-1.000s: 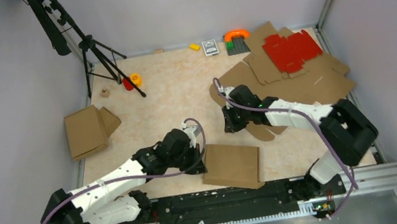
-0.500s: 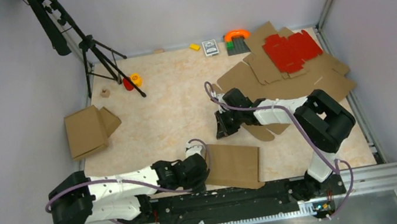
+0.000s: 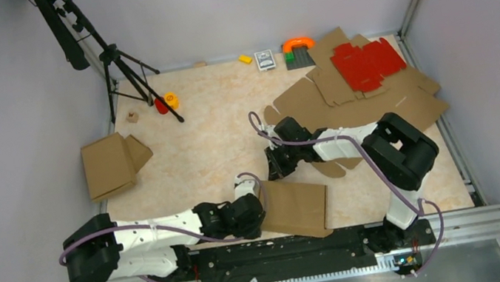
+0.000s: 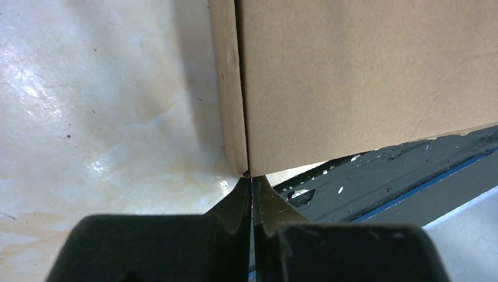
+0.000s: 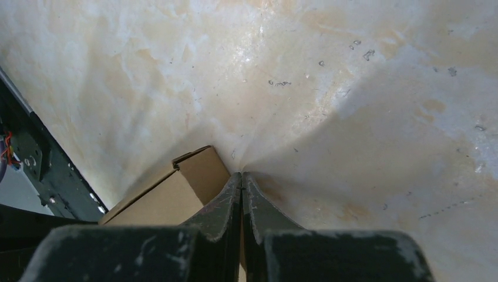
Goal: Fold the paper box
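The paper box (image 3: 295, 209) lies folded into a flat brown packet near the table's front edge. It fills the upper right of the left wrist view (image 4: 364, 76), and one corner shows in the right wrist view (image 5: 170, 194). My left gripper (image 3: 259, 210) is shut, its tips (image 4: 251, 176) touching the box's near left corner with nothing between them. My right gripper (image 3: 273, 173) is shut too, its tips (image 5: 241, 174) down at the bare tabletop just beyond the box's far left corner, apart from the box.
A pile of flat brown cardboard (image 3: 376, 103) with a red die-cut sheet (image 3: 366, 62) covers the back right. Another folded brown box (image 3: 110, 164) sits at the left edge. A black tripod (image 3: 117, 63) stands back left, with small toys (image 3: 166, 102) by it. The dark front rail (image 3: 285, 248) borders the table.
My right gripper has shut and slid left and forward, off the cardboard pile's edge. My left arm has dropped low along the front, its shut gripper staying at the box's left side.
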`<action>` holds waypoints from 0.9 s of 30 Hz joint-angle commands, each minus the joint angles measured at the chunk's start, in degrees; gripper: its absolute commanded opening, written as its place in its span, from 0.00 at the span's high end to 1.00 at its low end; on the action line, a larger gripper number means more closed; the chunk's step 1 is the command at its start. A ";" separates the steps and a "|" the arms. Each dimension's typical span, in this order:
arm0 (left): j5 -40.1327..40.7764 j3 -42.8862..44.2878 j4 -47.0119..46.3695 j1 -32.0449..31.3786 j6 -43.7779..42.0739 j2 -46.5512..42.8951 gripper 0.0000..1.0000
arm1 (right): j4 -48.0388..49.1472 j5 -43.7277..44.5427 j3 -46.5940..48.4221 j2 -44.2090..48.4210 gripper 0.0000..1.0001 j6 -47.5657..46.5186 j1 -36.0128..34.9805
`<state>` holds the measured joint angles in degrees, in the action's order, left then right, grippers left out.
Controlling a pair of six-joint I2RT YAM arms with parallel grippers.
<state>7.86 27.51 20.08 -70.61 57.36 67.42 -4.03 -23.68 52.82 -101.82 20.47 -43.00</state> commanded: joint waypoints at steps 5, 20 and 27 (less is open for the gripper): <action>9.80 -5.25 -14.06 0.30 -7.04 2.30 1.00 | -0.42 -6.48 0.96 -2.29 1.00 -3.74 -3.56; 17.50 -0.88 -16.82 0.30 -18.58 13.44 1.00 | -3.42 -13.02 1.20 -2.07 1.00 -8.29 -4.64; 21.46 1.42 -11.10 0.30 -19.58 6.63 1.00 | -5.45 -15.58 3.13 -1.36 1.00 -8.25 -4.62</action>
<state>10.44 28.29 0.86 -72.93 42.87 76.27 0.40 -26.28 55.27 -102.91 11.07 -43.40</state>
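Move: The paper box, folded shut, has its middle some 11 cm to the left hand's right and 6 cm ahead, about level; its near-left corner is at those fingertips. From the right hand the same middle lies around 9 cm back and 4 cm right, with the far side beside its fingers. The loose cardboard flap is roughly 17 cm right of the right hand and 1 cm ahead. Shut left fingers push the box's near-left corner about 5 cm right, slightly forward; right hand eases 2 cm left-forward, rising. ##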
